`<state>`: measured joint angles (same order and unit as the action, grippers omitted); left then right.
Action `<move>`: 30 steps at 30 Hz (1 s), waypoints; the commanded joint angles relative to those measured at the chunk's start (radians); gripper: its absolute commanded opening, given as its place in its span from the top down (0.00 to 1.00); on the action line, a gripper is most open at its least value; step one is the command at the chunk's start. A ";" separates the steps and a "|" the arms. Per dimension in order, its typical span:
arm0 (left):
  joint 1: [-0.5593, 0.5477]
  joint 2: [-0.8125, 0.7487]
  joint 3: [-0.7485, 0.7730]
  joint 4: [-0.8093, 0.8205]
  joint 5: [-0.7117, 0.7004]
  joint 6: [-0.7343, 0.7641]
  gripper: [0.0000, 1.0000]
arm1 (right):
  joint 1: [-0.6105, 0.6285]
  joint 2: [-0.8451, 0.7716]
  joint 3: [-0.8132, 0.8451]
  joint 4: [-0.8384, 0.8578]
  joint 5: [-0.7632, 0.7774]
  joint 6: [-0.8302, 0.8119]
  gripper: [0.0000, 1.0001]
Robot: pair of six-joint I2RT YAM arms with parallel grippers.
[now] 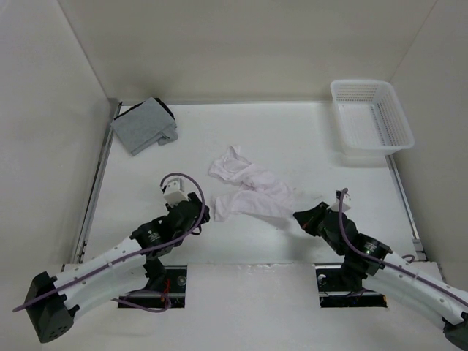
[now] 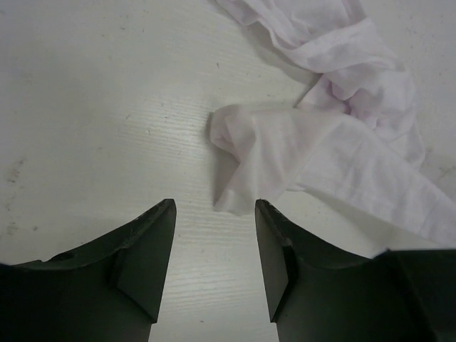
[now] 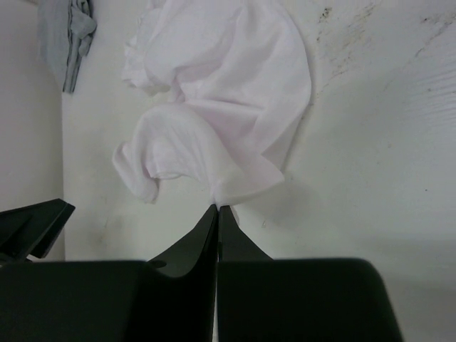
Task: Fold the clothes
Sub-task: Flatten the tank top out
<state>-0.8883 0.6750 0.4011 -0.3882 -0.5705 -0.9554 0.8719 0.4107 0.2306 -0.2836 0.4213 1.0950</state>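
The clothes (image 1: 248, 191), a thin white garment with a pinkish tint, lie crumpled in the middle of the table. In the left wrist view a rolled corner of the clothes (image 2: 285, 153) lies just ahead of my left gripper (image 2: 215, 206), which is open with only bare table between its fingers. In the top view the left gripper (image 1: 205, 213) sits just left of the garment's near left end. My right gripper (image 3: 218, 208) is shut on the near right edge of the clothes (image 3: 221, 114), pinching a fold at its fingertips. From above, the right gripper (image 1: 298, 214) is at the garment's right end.
A folded grey cloth stack (image 1: 143, 126) lies at the back left of the table and shows in the right wrist view's corner (image 3: 65, 32). A white plastic basket (image 1: 371, 117) stands at the back right. White walls enclose the table on three sides.
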 commanded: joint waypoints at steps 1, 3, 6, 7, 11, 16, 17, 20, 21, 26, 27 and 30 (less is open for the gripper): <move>0.048 0.075 -0.063 0.178 0.131 -0.089 0.54 | 0.000 0.002 0.038 0.009 0.043 -0.041 1.00; 0.064 0.110 -0.102 0.279 0.188 -0.082 0.56 | -0.012 -0.019 0.021 0.006 0.034 -0.041 1.00; 0.073 0.181 -0.152 0.405 0.222 -0.039 0.62 | -0.026 -0.033 0.003 0.017 0.014 -0.035 1.00; 0.075 0.204 -0.157 0.429 0.227 -0.028 0.63 | -0.029 -0.032 0.001 0.024 0.011 -0.034 1.00; 0.067 0.316 -0.162 0.549 0.260 0.055 0.64 | -0.037 -0.003 0.003 0.058 0.002 -0.043 1.00; 0.076 0.400 -0.174 0.647 0.308 0.076 0.63 | -0.040 0.028 0.007 0.093 -0.006 -0.052 1.00; 0.079 0.415 -0.176 0.657 0.310 0.076 0.63 | -0.040 0.031 0.006 0.096 -0.006 -0.052 1.00; 0.093 0.463 -0.173 0.670 0.316 0.090 0.68 | -0.043 0.028 0.006 0.098 -0.006 -0.052 1.00; 0.096 0.475 -0.171 0.672 0.316 0.093 0.72 | -0.044 0.027 0.006 0.098 -0.006 -0.052 1.00; 0.107 0.459 -0.151 0.655 0.319 0.102 0.97 | -0.053 0.023 0.021 0.098 -0.007 -0.061 1.00; 0.107 0.424 -0.140 0.637 0.320 0.103 0.99 | -0.058 0.026 0.032 0.098 -0.007 -0.070 1.00; 0.114 0.240 -0.049 0.484 0.314 0.101 1.00 | -0.060 0.034 0.099 0.092 -0.004 -0.118 1.00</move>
<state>-0.7853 1.0756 0.2459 0.1841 -0.2565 -0.8711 0.8185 0.4404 0.2352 -0.2333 0.4110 1.0344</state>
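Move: My left hand, open above the table, goes for the tank top's near left corner, about 1 cm ahead, 5 cm to its right and 8 cm below. From that hand the bunched middle lies roughly 10 cm ahead and 15 cm right, the far left end some 17 cm ahead and 7 cm right, both about 8 cm down. My right hand already holds the near right corner up; the left corner is about 20 cm to its left, 1 cm back and 8 cm lower. I drop my left hand about 8 cm to the table beside the tank top, then slide it low to the right, some 5 cm in all, so the half-open fingers come round the near left corner. The wrist turns about 10 degrees clockwise and tips slightly down, and at the end I shut the fingers to pinch the cloth. My right hand stays put and keeps its hold on the near right corner. ##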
